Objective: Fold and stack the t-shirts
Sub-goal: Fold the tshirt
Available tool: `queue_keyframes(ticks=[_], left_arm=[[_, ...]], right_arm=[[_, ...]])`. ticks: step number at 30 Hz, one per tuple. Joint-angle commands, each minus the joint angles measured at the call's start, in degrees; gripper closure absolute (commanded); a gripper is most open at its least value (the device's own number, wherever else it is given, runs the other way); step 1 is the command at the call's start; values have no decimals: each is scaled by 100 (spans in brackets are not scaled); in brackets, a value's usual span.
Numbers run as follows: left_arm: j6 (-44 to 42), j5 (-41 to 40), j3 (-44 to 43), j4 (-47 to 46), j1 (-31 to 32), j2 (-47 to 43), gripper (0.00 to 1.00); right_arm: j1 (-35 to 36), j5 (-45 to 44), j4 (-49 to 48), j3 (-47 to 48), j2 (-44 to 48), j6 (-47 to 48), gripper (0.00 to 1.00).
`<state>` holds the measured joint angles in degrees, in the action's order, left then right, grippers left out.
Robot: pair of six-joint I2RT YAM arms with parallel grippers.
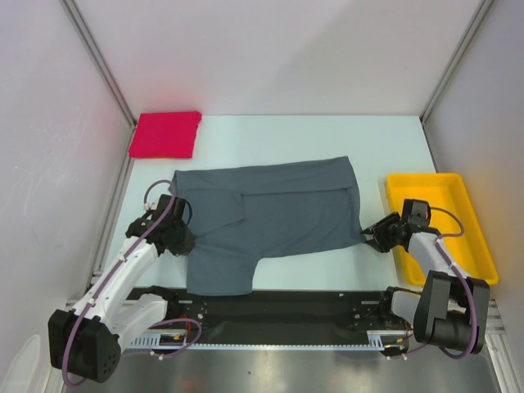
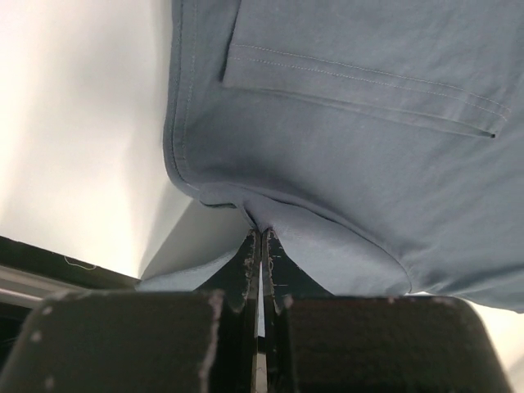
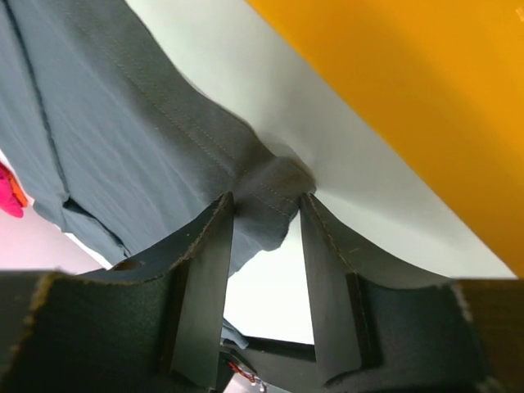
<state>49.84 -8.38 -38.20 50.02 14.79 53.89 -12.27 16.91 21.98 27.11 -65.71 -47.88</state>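
Note:
The slate-grey t-shirt (image 1: 278, 213) lies partly folded across the middle of the table, with one flap hanging toward the near edge. My left gripper (image 1: 187, 239) is at its left edge, shut on a pinch of the grey cloth (image 2: 344, 147); in the left wrist view the jaws (image 2: 260, 233) meet with the fabric bunched at their tips. My right gripper (image 1: 368, 237) is at the shirt's near right corner. Its jaws (image 3: 266, 201) stand apart with the hemmed corner (image 3: 270, 184) between the fingertips. The pinkish-red t-shirt (image 1: 165, 134) lies folded at the far left corner.
A yellow plastic tray (image 1: 438, 205) stands along the right edge, close beside my right gripper and also seen in the right wrist view (image 3: 409, 82). White walls enclose the table on three sides. A black rail runs along the near edge (image 1: 278, 307).

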Motion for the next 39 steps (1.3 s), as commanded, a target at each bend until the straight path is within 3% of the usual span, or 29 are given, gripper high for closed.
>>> queue_keyframes(ticks=[1,9,10,15,22,29,30,35,37,39], left_arm=[[-150,-76,-302,-159,24,-10,100],[-150,-58,-285,-177,33,-36,100],[-150,-76,-294,-159,33,-45,100],[-159,-76,-338,-159,24,-80,100],[-159,-76,-285,-115,33,-89,100],[-159,-85,-329,-159,33,-89,100],[-151,-85,-338,-150,33,-89,100],[-142,-85,-346,-159,24,-63,100],[-150,-85,-347,-159,24,-54,100],[-150,-76,-347,-133,24,-36,100]], right_arm=[[32,-459,580,-233,-179,-160,57],[85,-504,150,-347,-416,-152,58],[93,-487,88,-347,-433,-178,63],[365,-521,17,-400,-329,-397,68],[401,-522,237,-408,-214,-442,60],[393,-469,272,-427,-258,-486,63],[392,-486,289,-409,-249,-486,64],[322,-600,377,-233,-284,-293,93],[296,-793,482,12,-249,-117,100],[296,-986,676,293,-205,164,100]])
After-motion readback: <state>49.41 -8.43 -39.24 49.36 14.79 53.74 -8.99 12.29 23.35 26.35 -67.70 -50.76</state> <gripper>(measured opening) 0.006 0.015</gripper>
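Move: Just beneath the right hand's half-open fingers, about 2 cm down and 1 cm back and to the left, is the t-shirt's near hem corner. The yellow bin's middle is some 21 cm to this hand's right and 2 cm ahead; the far hem corner is about 23 cm ahead and 5 cm left. From the left hand, shut on the shirt's near shoulder, the near hem corner lies roughly 47 cm right, 3 cm ahead and 6 cm lower. Sinking about 2 cm in all onto the near hem corner, the right hand first edges down, shifts some 1.5 cm left, then draws back just over 1 cm towards the base as its fingers go from a bit under half open to shut, pinching the cloth edge. The left hand keeps its closed grip on the near shoulder, easing up and forward under 1 cm before staying still. ##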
